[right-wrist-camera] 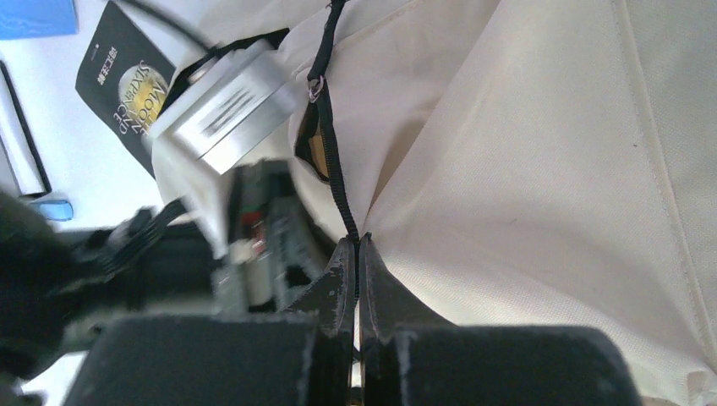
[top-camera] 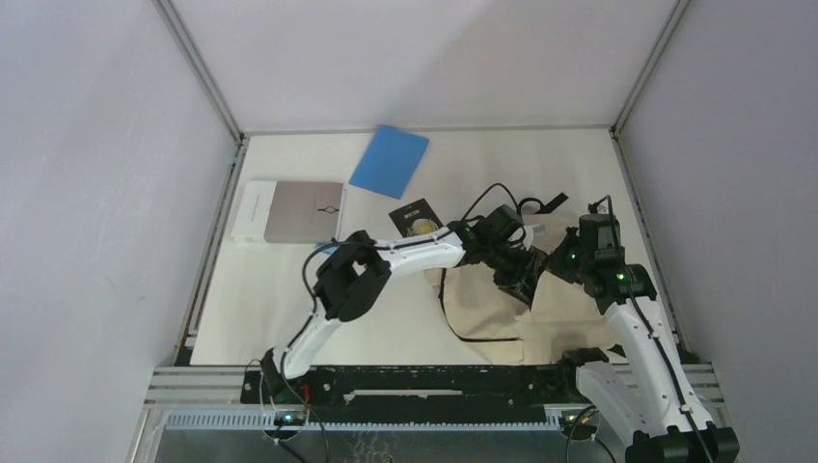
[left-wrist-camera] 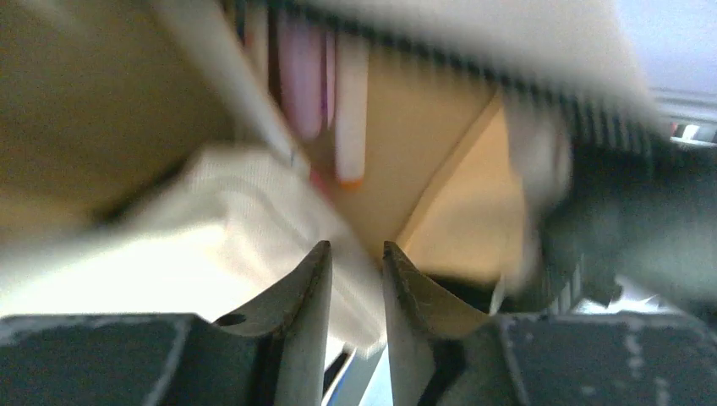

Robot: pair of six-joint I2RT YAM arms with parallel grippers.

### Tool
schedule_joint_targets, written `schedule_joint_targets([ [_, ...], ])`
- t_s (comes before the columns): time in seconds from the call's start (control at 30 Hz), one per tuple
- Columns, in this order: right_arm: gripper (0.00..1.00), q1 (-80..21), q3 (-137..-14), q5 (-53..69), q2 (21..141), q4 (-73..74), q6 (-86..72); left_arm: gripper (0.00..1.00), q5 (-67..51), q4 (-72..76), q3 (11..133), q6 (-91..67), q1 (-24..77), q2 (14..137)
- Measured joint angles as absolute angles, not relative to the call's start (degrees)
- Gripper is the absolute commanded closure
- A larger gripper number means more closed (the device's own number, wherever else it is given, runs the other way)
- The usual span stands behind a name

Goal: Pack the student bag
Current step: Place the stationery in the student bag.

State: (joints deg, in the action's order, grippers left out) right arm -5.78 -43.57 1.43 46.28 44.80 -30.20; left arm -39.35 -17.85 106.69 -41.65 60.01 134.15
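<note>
The student bag [top-camera: 482,311], cream fabric with black zipper lines, lies right of the table's middle. My left gripper [top-camera: 524,282] reaches into its opening. In the left wrist view the left gripper [left-wrist-camera: 356,247] stands slightly open, and a fold of the bag's cream fabric [left-wrist-camera: 237,211] runs through the narrow gap. Inside the tan lining hang a pink pen [left-wrist-camera: 300,85] and a white pen [left-wrist-camera: 351,110]. My right gripper [top-camera: 557,260] meets the bag from the right. In its wrist view the right gripper [right-wrist-camera: 356,241] is shut on the black zipper edge [right-wrist-camera: 334,182] of the bag [right-wrist-camera: 524,169].
A blue notebook [top-camera: 389,160] lies at the back. A grey and white book [top-camera: 289,210] sits at the left. A black booklet [top-camera: 417,216] rests just behind the bag, also in the right wrist view [right-wrist-camera: 118,76]. Black straps [top-camera: 552,203] trail behind the bag.
</note>
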Motion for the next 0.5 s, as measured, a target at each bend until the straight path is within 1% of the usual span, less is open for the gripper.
schedule_joint_targets([
  [0.1, 1.00, -5.80, -43.57, 1.32, 46.24, 45.01, -30.13, 0.62, -37.12, -18.98, 98.87, -38.46, 59.64, 127.11],
  [0.2, 1.00, -5.76, -43.57, 1.28, 46.06, 45.19, -30.09, 0.61, -34.00, -19.40, 90.19, -36.01, 59.33, 117.78],
  [0.4, 1.00, -5.76, -43.57, 1.32, 46.02, 45.19, -30.09, 0.64, -27.40, -17.67, 75.55, -35.55, 57.25, 100.55],
  [0.5, 1.00, -5.76, -43.57, 1.37, 46.02, 45.17, -30.06, 0.65, -20.75, -19.22, 69.01, -36.03, 52.90, 93.78],
])
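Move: Some 45 cm to the left hand's left and 14 cm farther out, about 7 cm lower, lies the small blue item, the last loose piece of stationery. The grey-and-white box is about 11 cm further left and 10 cm beyond it, while the black book stands 24 cm to the hand's left and 20 cm ahead. The student bag's mouth is right at this hand. From the right hand, the blue item lies roughly 53 cm left and 8 cm ahead. Leaving the student bag's mouth empty-fingered, the left hand sweeps about 16 cm left across the front panel towards the blue item, rising some 6 cm on the way. The wrist swings round about 15 degrees counter-clockwise, mostly late, with the fingers staying part-open. The right hand stays put and keeps its pinch on the bag's zipped edge. ##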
